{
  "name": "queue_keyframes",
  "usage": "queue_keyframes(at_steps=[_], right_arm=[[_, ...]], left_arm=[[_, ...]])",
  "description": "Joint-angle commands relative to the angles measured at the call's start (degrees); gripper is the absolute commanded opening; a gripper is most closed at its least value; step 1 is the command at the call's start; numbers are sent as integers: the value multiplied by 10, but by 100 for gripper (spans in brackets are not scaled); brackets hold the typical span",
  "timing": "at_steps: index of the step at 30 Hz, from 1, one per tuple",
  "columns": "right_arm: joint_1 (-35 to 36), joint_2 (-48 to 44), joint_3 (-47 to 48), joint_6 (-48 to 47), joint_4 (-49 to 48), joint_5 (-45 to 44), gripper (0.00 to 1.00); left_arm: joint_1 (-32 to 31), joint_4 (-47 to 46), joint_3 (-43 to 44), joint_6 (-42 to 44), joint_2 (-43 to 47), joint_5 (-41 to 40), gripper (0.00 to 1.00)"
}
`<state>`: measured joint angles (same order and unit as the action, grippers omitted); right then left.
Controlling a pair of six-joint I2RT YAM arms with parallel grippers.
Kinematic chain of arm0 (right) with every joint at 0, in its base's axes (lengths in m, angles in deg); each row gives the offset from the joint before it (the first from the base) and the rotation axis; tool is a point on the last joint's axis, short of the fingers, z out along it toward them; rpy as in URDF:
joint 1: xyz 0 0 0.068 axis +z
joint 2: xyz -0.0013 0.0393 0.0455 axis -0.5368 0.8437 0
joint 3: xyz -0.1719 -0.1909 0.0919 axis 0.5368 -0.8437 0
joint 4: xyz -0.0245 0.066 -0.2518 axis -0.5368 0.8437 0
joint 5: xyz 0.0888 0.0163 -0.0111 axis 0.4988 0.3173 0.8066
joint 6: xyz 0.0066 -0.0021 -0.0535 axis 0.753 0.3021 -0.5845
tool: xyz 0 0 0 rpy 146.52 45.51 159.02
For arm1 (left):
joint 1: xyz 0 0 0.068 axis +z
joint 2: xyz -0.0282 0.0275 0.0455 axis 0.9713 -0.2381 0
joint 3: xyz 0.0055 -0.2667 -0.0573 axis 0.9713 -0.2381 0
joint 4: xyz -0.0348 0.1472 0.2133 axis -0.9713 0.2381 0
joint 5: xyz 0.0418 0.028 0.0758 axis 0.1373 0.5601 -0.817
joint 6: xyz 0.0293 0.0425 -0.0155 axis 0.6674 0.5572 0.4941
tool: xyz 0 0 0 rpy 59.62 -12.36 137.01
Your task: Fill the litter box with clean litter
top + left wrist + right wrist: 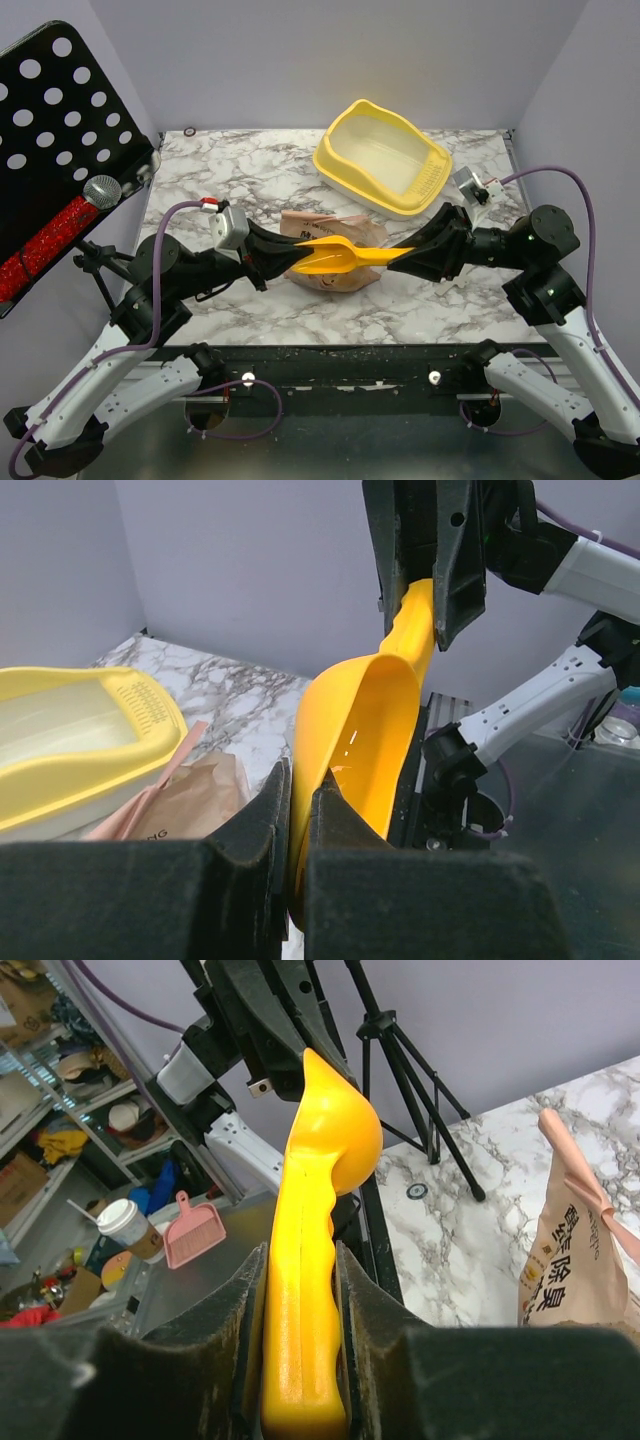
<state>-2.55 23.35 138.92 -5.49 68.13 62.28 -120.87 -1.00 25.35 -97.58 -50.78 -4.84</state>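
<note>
The pale-yellow litter box [345,172] stands at the back right of the marble table, and its rim [60,675] shows at the left of the left wrist view. No clean litter shows in any view. A yellow-orange scoop [335,257] hangs level between both arms above a crumpled tan paper bag [340,282]. My left gripper [290,256] is shut on the edge of the scoop's bowl [365,730], which looks empty. My right gripper [402,257] is shut on the scoop's handle [305,1260], a finger pressed to each side.
A black perforated stand [60,130] with a microphone [100,190] leans over the table's left edge. The bag [570,1250] stands upright at the right of the right wrist view. Beyond the table are a tripod [400,1090], a pink dustpan [190,1235] and a paper cup [130,1225].
</note>
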Motion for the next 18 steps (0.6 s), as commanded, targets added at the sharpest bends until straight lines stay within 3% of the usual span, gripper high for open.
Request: queue_keyframes(at_steps=[1,5,8,13,16,18], right_arm=[[1,0,-4,6,-17,15,27],[1,0,-6,5,-17,8,0],[1,-2,-7,2,-14,5,0],[1,-5,3,-17,23,-30,0],[1,-7,22,-42,67,-80,0],[1,-4,35,-57,102,-116,0]], left_arm=[[-1,-19,-3,0,-3,-14,0],[0,-19,-2,-1,-8,-15,0],[-1,-11,1,3,-11,-19,6],[0,17,12,30,-20,-17,48],[-1,45,23,67,-24,-56,58],[-1,71,30,98,-32,-103,60]])
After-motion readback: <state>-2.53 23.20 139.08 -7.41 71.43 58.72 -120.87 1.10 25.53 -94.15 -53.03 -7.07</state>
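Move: The yellow scoop hangs between the hands at their height: its middle is about 8 cm to the right of the left hand, whose fingers hold the bowl's lip, and 4 cm to the left of the right hand, already on the handle. From the left hand, the litter bag stands some 10 cm ahead, 4 cm right and 32 cm below; the litter box is roughly 34 cm ahead, 15 cm right and 37 cm below. Forward and down together by some 2.5 cm, only after a short hold, the left hand spreads its fingers and lets go of the bowl's lip, which ends between the parted pads. The right hand keeps its grip on the handle, squeezing up at first, then late on carries the scoop about 1 cm forward with a slight dip and a small clockwise turn. ##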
